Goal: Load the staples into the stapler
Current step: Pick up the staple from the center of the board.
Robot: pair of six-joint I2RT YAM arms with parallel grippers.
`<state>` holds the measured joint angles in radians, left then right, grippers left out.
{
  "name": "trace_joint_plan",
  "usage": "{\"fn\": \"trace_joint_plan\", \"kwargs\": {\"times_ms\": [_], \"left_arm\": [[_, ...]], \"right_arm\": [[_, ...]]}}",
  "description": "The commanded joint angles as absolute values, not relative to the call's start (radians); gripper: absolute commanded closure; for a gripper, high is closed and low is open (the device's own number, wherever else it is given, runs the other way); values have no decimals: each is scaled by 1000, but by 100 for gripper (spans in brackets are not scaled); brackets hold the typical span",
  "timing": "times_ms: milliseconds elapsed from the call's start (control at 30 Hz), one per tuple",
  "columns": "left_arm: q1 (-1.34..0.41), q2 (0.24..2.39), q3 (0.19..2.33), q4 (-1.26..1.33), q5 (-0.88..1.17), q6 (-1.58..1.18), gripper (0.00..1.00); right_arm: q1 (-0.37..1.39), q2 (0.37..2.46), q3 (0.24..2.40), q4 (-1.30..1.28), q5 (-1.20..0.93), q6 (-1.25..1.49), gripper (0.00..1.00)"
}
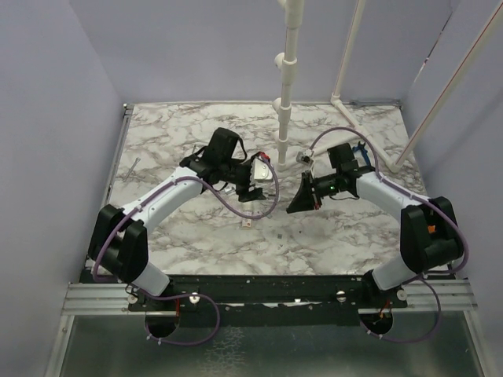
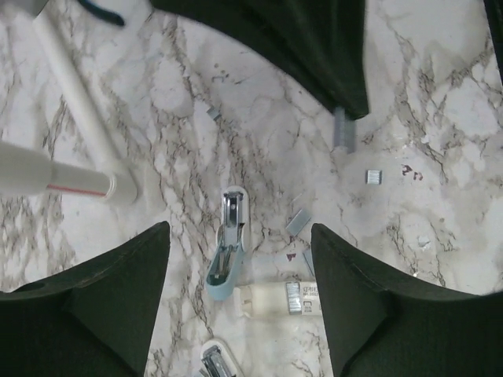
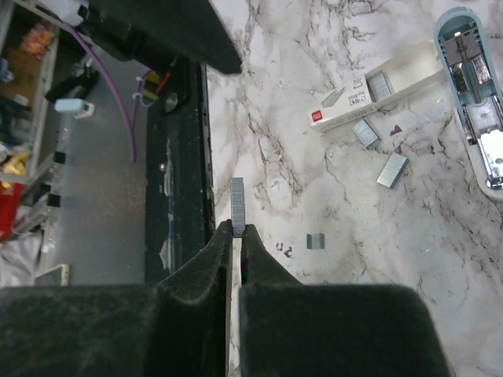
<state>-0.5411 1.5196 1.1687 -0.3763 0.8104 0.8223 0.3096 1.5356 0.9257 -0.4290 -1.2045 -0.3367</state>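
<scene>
The stapler (image 2: pixel 226 250) lies hinged open on the marble, its white part with the metal channel away from me and its teal part nearer. My left gripper (image 2: pixel 240 229) hangs over it, open, a finger (image 2: pixel 118 302) on either side and nothing held. The stapler also shows at the right edge of the right wrist view (image 3: pixel 474 86). My right gripper (image 3: pixel 237 229) is shut on the staples (image 3: pixel 238 204), a thin grey strip sticking out past its tips. That strip (image 2: pixel 343 130) also shows at the dark right gripper's tip in the left wrist view. From above, the left gripper (image 1: pixel 255 191) and right gripper (image 1: pixel 297 203) face each other mid-table.
A small white oblong box (image 2: pixel 279 299) lies beside the stapler's teal end. Loose staple pieces (image 2: pixel 299 224) (image 3: pixel 391 170) are scattered around. A second stapler-like piece (image 2: pixel 214 361) sits at the bottom edge. White pipes (image 1: pixel 287 78) rise at the back. The black front rail (image 3: pixel 177 157) borders the table.
</scene>
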Motion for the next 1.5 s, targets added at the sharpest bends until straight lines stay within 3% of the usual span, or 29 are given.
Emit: {"fn": "trace_joint_plan", "kwargs": {"times_ms": [0,300,867,1233,1467], "left_arm": [[-623,1540,1251,-549,819,1106,30],[-730,1592,1312,-568,727,1077,39],[-810,1641,1332,-544,586,1010,61],[-810,1604,1309,-545,584,1019,63],[-810,1592,1310,-547,582,1018,69]], "right_arm": [[269,1594,964,-383,-1330,-149,97],[237,1696,955,-286,-1467,30,97],[233,1711,976,-308,-1480,14,97],[226,1726,983,-321,-1471,9,97],[224,1723,983,-318,-1467,9,97]]}}
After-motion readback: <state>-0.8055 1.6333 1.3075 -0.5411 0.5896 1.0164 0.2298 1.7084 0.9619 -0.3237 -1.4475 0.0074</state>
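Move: The staple strip, pinched in the right fingertips and sticking about 1 cm out to their left, lies from the open left hand some 6 cm back, 5 cm to its right and 4 cm lower. On the table, about 18 cm below the left hand, a lone staple piece lies 8 cm back and 2 cm right, the staple box 1 cm back and 6 cm left, and the stapler about 4 cm ahead and 4 cm left. The right fingers keep their pinch on the staple strip, rolling it some 25 degrees and lifting it about a centimetre. The left hand swings back and to its right, about 7 cm in all, then sinks 2–3 cm to bring its fingertips around the strip, narrowing them from wide open to about a third and then holding its place; no squeeze on the strip can be seen yet. ##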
